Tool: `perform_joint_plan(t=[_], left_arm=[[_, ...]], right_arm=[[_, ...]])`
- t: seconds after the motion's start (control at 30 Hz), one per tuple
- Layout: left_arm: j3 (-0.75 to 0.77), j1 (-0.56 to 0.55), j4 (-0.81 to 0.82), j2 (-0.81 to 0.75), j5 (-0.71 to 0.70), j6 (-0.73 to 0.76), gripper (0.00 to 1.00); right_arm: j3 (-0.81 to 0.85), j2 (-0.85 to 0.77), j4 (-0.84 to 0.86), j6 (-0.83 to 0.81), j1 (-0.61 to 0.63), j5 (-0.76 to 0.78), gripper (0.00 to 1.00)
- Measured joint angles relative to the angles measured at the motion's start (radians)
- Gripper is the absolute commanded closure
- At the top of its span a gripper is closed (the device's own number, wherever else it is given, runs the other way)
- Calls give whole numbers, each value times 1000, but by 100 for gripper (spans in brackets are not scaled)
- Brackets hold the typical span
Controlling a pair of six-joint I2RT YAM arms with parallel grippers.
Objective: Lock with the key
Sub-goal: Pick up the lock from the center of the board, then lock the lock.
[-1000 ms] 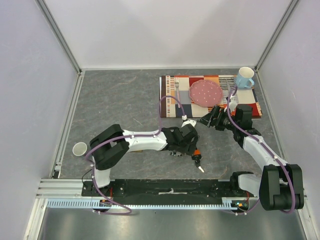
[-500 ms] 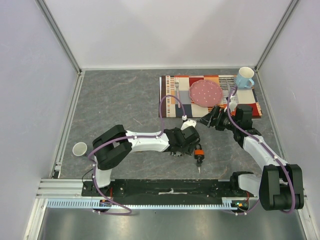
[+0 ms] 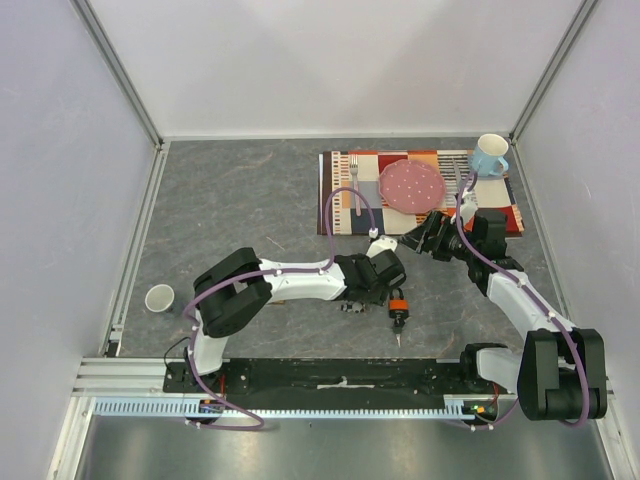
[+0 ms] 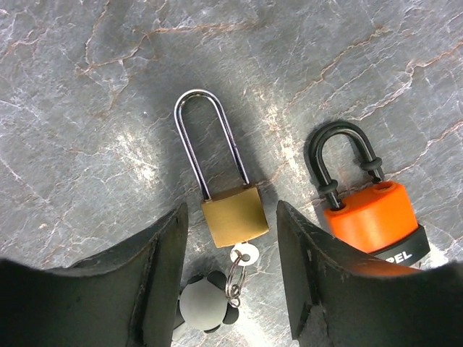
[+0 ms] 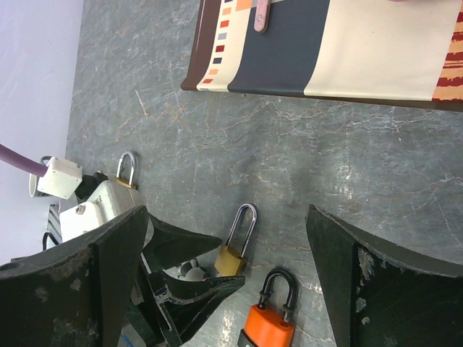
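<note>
A brass padlock point(image 4: 230, 213) with a long steel shackle lies flat on the grey table. Its key point(image 4: 244, 254) sticks out of its bottom end, with a ring and a grey-and-black fob point(image 4: 205, 303) attached. My left gripper point(image 4: 231, 278) hangs right over the key end. Its jaws are open on either side of the key and fob, and neither touches them. From the right wrist, the same brass padlock point(image 5: 233, 256) shows below my right gripper point(image 5: 231, 289), which is wide open and holds nothing. In the top view my left gripper point(image 3: 385, 288) hides the brass padlock.
An orange padlock point(image 4: 372, 217) lies just right of the brass one, close to my right finger point(image 4: 322, 275). Another small padlock point(image 5: 126, 170) lies beyond my left arm. A placemat point(image 3: 500, 210) with a pink plate point(image 3: 411, 186), a fork point(image 3: 353, 170) and a blue mug point(image 3: 489, 155) sits far right. A white cup point(image 3: 160, 298) stands near left.
My left arm has shifted right and settled over the brass padlock's key end, and its jaws have narrowed. The right arm has stayed put.
</note>
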Motion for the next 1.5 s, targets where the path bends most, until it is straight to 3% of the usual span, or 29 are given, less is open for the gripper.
perform_joint_plan(t=[0.17,0.4,0.53,0.77,1.0,1.3,1.5], left_arm=[[6,0,-2,6,-2,0,58],[5,0,-1,6,-11,5,88],[-8,0,6,-3,-18,12,98],[-68,20,-24,-68,-23,60,98],[-146,74,-51,-262,-22,118,98],[-333,190,-21,-566,42,172,98],[-460,261,9,-823,161,197,98]], right_arm=[[0,0,-1,-1,0,6,2],[0,0,-3,-8,-1,7,2],[0,0,-4,-11,0,1,2],[0,27,-3,-9,2,-32,2],[0,76,-1,3,24,-55,2],[48,133,56,41,179,-50,2],[69,204,211,119,321,-62,2]])
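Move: The small brass lock's body lies between the left hand's open fingers, its middle about 1 cm ahead of and 1 cm below the hand. The orange lock is some 5 cm to the hand's right and 2 cm back, the key's charm 4 cm left and 3 cm back. From the right hand, the small brass lock lies roughly 9 cm back, 6 cm left and 12 cm below. Left fingers pinch the lock and carry it about 14 cm left, 13 up; open right hand follows left. ##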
